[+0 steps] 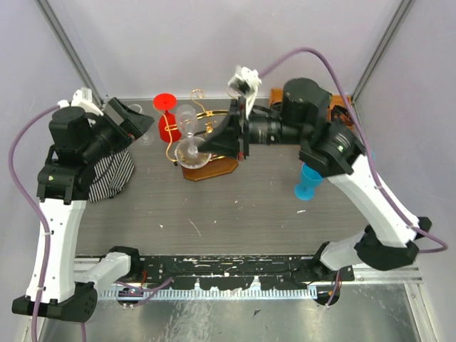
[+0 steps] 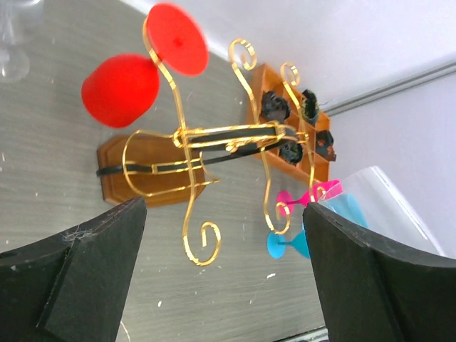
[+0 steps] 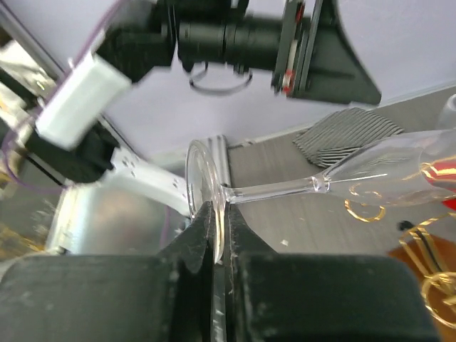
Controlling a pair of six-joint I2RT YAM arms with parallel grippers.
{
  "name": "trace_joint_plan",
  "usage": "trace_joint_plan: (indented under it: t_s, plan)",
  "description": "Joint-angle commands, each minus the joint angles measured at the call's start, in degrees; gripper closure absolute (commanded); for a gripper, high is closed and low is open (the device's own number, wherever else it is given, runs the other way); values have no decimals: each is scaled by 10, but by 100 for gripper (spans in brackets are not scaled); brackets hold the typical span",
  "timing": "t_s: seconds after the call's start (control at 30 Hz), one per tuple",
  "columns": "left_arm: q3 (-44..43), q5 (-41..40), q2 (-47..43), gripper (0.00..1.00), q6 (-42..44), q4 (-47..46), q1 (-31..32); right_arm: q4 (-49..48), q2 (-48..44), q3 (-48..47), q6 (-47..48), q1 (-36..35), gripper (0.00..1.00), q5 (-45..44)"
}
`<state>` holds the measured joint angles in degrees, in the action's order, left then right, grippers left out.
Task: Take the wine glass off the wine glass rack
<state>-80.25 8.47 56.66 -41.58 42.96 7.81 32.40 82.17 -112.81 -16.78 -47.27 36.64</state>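
My right gripper (image 3: 221, 221) is shut on the round foot of a clear wine glass (image 3: 278, 189). The glass lies almost level, and its bowl points toward the gold wire of the wine glass rack (image 3: 427, 249). From above, that glass (image 1: 189, 151) hangs over the front left of the rack (image 1: 206, 117), with the right gripper (image 1: 203, 147) beside it. I cannot tell whether the glass touches the wire. My left gripper (image 1: 135, 121) stands open to the left of the rack. In its own view the left gripper (image 2: 224, 214) faces the rack (image 2: 189, 135) with nothing between its fingers.
A red glass (image 1: 166, 117) sits at the rack's far left arm, with clear glasses (image 1: 187, 112) near it. A striped cloth (image 1: 114, 174) lies under the left arm. A blue glass (image 1: 308, 184) and a wooden tray (image 2: 292, 121) are to the right.
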Motion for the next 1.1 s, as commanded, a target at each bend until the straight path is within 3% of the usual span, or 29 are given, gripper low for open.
trace_joint_plan:
  t_s: [0.0, 0.2, 0.37, 0.5, 0.9, 1.07]
  plan:
    - [-95, 22, 35, 2, 44, 21, -1, 71, -43, 17, 269, -28, 99, -87]
    - [-169, 162, 88, 2, 40, 27, -1, 122, -39, -10, 333, -48, 99, -115]
    - [-124, 292, 99, 2, -87, -88, 0, 134, -31, -16, 351, -57, 99, -98]
    - [-92, 348, 109, 2, -148, -166, 1, 127, -29, -17, 354, -67, 99, -87]
    - [-53, 402, 123, 2, -214, -189, 12, 128, -13, -14, 391, -147, 99, -156]
    - [-68, 403, 131, 2, -190, -132, 24, 136, -3, -25, 412, -168, 99, -190]
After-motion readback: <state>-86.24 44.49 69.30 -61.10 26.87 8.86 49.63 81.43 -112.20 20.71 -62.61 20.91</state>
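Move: The clear wine glass lies nearly level, its foot in the right fingers and its bowl pointing forward; its middle is about 9 cm ahead and 3 cm left of the right hand. From the left hand the glass's middle is roughly 12 cm right, 3 cm back and 13 cm up. The rack is some 5 cm ahead, 15 cm right and 23 cm below the left hand; the red goblet is about 11 cm ahead, 4 cm right and 18 cm down. Still pinching the glass by its foot, the right hand sinks about 7 cm and draws back some 4 cm, tilting so the bowl end swings up. The left hand, fingers kept wide, first rises towards the bowl's height, then sweeps about 10 cm right to the bowl, turning some 30 degrees clockwise and rolling its left side down. ##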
